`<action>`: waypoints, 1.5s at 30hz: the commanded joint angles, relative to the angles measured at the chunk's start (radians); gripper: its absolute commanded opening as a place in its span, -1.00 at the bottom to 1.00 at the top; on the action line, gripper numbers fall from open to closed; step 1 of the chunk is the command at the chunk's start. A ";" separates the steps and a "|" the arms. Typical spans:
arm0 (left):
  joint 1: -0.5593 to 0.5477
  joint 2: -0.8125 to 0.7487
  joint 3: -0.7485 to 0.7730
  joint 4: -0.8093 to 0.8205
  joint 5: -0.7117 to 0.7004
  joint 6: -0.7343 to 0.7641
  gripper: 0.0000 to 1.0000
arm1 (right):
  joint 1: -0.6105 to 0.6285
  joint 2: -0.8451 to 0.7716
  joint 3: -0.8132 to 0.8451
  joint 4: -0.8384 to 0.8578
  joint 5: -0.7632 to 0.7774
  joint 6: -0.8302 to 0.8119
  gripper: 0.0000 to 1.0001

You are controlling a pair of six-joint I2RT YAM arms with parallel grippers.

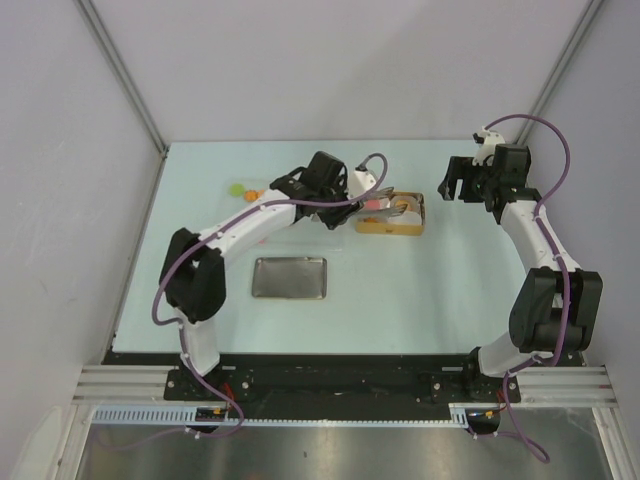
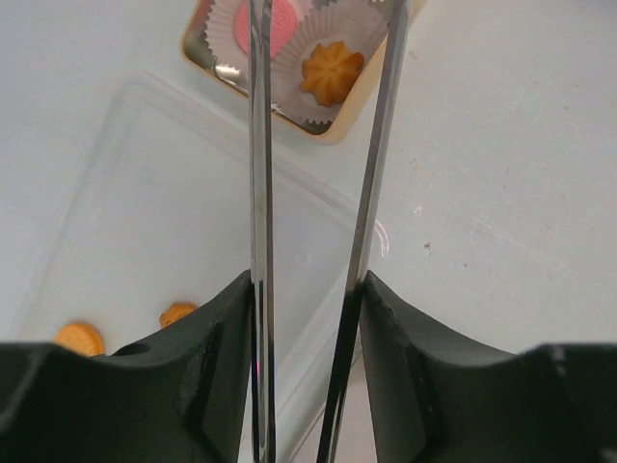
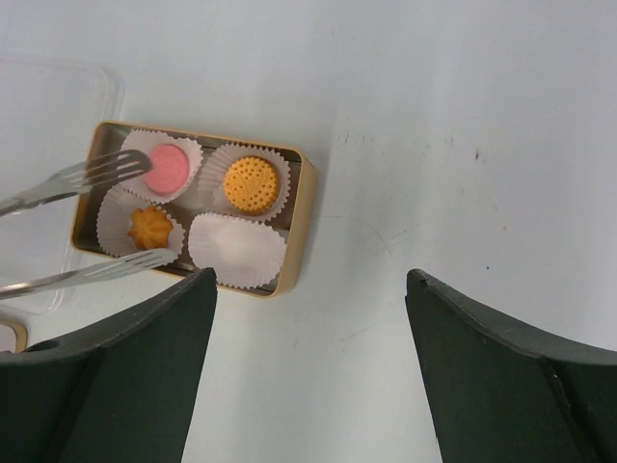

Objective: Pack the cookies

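A gold tin (image 3: pixel 304 222) holds four white paper cups. Three of them carry cookies: a pink disc (image 3: pixel 165 169), a round orange one (image 3: pixel 251 184) and an orange swirl (image 3: pixel 149 228). The fourth cup (image 3: pixel 237 250) has nothing in it. My left gripper (image 2: pixel 307 282) holds metal tongs (image 2: pixel 258 193), whose spread tips hang over the pink and swirl cookies (image 2: pixel 331 72). In the top view that gripper (image 1: pixel 345 190) is just left of the tin (image 1: pixel 392 228). My right gripper (image 3: pixel 308 280) is open, to the right of the tin and apart from it, with bare table below.
Two loose orange cookies (image 2: pixel 79 338) (image 2: pixel 176 313) lie on a clear plastic tray (image 2: pixel 174 212) left of the tin. A green one (image 1: pixel 235 188) lies at the far left. A silver lid (image 1: pixel 290 277) rests nearer the arm bases.
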 commanded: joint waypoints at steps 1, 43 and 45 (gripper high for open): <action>0.012 -0.171 -0.075 0.047 -0.014 -0.022 -0.01 | -0.006 0.004 0.004 0.004 -0.018 0.005 0.67; 0.581 -0.629 -0.650 0.040 0.090 0.090 -0.01 | 0.019 0.006 0.004 0.004 -0.027 0.003 0.67; 0.581 -0.613 -0.660 0.058 0.087 0.086 -0.01 | 0.019 0.006 0.004 0.004 -0.027 0.002 0.67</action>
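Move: My left hand holds the tongs, their tips out over the box. The orange star cookie on the clear tray is some 10 cm left and 11 ahead of that hand, 13 below; the round orange cookie lies about 13 left and 15 ahead, the pink one 19 left and 5 ahead, the black one 22 left and 9 ahead. The box stands 20 cm right, 12 ahead. From my right hand the star cookie is about 45 cm left and 4 ahead, 18 below. I lift the tongs about 5 cm clear of the box, then sweep my left hand some 27 cm left and a little back across the clear tray, sinking to its starting height again. On the way I turn it some 30 degrees counter-clockwise, so the tips swing over towards the orange cookies; my fingers keep their half-open hold. ##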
